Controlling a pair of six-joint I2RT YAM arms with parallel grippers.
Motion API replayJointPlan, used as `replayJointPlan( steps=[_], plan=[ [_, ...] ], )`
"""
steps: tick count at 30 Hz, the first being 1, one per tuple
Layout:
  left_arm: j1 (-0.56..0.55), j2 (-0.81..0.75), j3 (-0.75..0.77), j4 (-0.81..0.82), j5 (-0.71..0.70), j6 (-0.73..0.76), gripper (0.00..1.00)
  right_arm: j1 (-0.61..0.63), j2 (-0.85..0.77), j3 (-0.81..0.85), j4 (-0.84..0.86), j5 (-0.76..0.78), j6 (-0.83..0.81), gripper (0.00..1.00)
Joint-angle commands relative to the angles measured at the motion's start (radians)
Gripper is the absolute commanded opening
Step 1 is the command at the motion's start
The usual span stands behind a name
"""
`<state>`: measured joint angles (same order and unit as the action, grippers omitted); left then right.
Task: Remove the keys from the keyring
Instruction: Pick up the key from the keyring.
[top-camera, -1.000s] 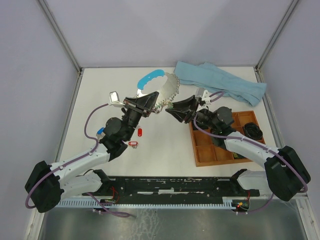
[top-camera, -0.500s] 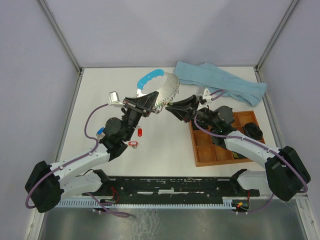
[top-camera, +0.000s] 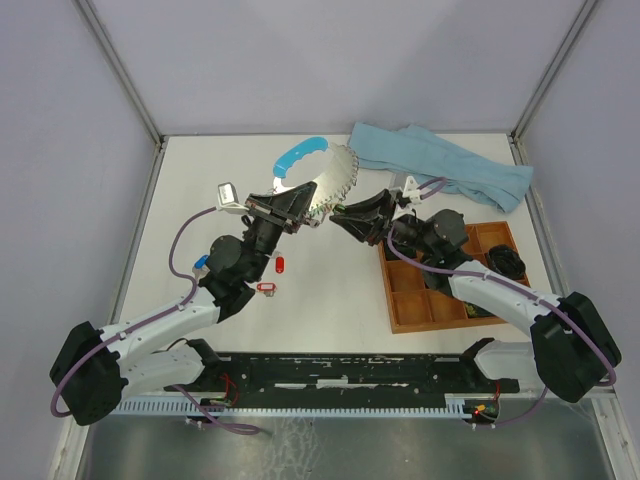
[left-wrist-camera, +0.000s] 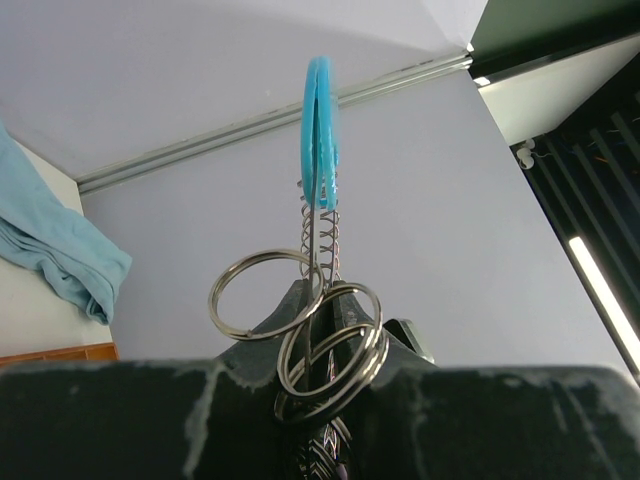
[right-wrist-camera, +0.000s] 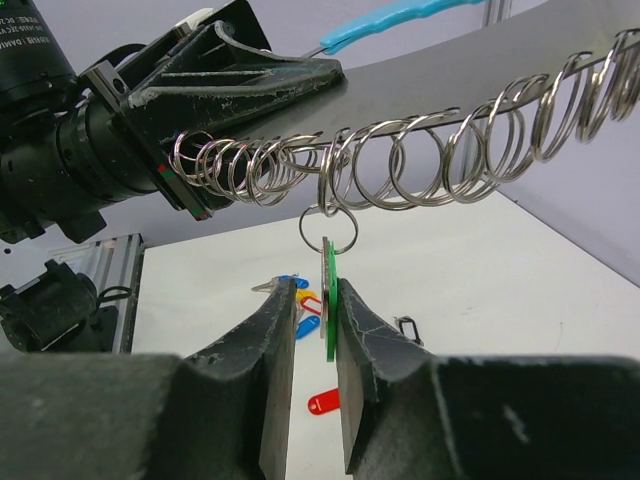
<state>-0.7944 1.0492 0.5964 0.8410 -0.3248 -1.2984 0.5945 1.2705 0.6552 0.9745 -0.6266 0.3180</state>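
My left gripper (top-camera: 293, 207) is shut on the keyring (top-camera: 330, 185), holding it above the table; its light-blue arc (top-camera: 300, 155) points to the far side. In the left wrist view the ring's wire and several split rings (left-wrist-camera: 330, 340) sit between my fingers. In the right wrist view a key with a green tag (right-wrist-camera: 328, 300) hangs from the ring's coil (right-wrist-camera: 420, 160). My right gripper (right-wrist-camera: 315, 295) is open around it: the right finger touches the tag, the left finger stands apart. Loose keys with red tags (top-camera: 280, 265) and a blue tag (top-camera: 200, 263) lie on the table.
A wooden compartment tray (top-camera: 395, 300) sits at the right with a black coiled cable (top-camera: 507, 263) in it. A light-blue cloth (top-camera: 440, 160) lies at the back right. A small black tag frame (right-wrist-camera: 405, 328) lies on the table under the ring.
My right gripper has hardly moved, but its jaws have narrowed around the hanging green-tagged key. The left gripper and the keyring have hardly moved.
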Motion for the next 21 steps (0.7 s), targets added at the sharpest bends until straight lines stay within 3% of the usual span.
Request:
replayJointPlan(
  steps=[1, 4, 8, 10, 12, 16, 21],
  plan=[
    [-0.005, -0.012, 0.021, 0.089, -0.028, -0.036, 0.03, -0.002, -0.021, 0.047, 0.030, -0.017, 0.010, 0.28],
    [-0.005, -0.014, 0.018, 0.091, -0.031, -0.038, 0.03, -0.002, -0.022, 0.052, 0.024, -0.025, 0.017, 0.22],
    [-0.005, -0.020, 0.001, 0.095, -0.048, -0.040, 0.03, -0.009, -0.033, 0.075, -0.019, -0.060, 0.030, 0.03],
    [-0.006, -0.030, -0.016, 0.098, -0.079, -0.041, 0.03, -0.018, -0.050, 0.104, -0.102, -0.091, 0.017, 0.01],
    [-0.003, -0.044, -0.046, 0.100, -0.117, -0.042, 0.03, -0.023, -0.064, 0.171, -0.355, -0.134, -0.051, 0.01],
    [0.010, -0.073, -0.123, 0.121, -0.194, -0.090, 0.03, -0.024, -0.082, 0.344, -0.919, -0.146, -0.341, 0.01],
    [0.027, -0.091, -0.225, 0.121, -0.288, -0.177, 0.03, -0.023, -0.090, 0.499, -1.347, -0.088, -0.614, 0.01]
  ],
)
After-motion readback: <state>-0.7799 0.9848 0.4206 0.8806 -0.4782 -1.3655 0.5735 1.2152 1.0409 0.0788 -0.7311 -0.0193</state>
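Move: The green key hangs between the right fingertips, about 1 cm left of the hand point, level with it in height and in forward reach. Its ring sits about 3 cm left, 1 cm farther out and 3 cm higher than the right hand; the keyring's blue handle is some 8 cm left, 12 cm ahead and 9 cm above. From the left hand, which holds the keyring, the key lies about 6 cm right, 2 cm back and 6 cm lower. Pinches the green key between the right fingertips, closing from a small gap while that hand stays nearly in place, then tips those fingers down some 20 degrees. The left hand keeps its hold on the keyring and, gathering speed, carries it down about 5 cm and to the left by 4, turning slightly counter-clockwise and tipping down. ##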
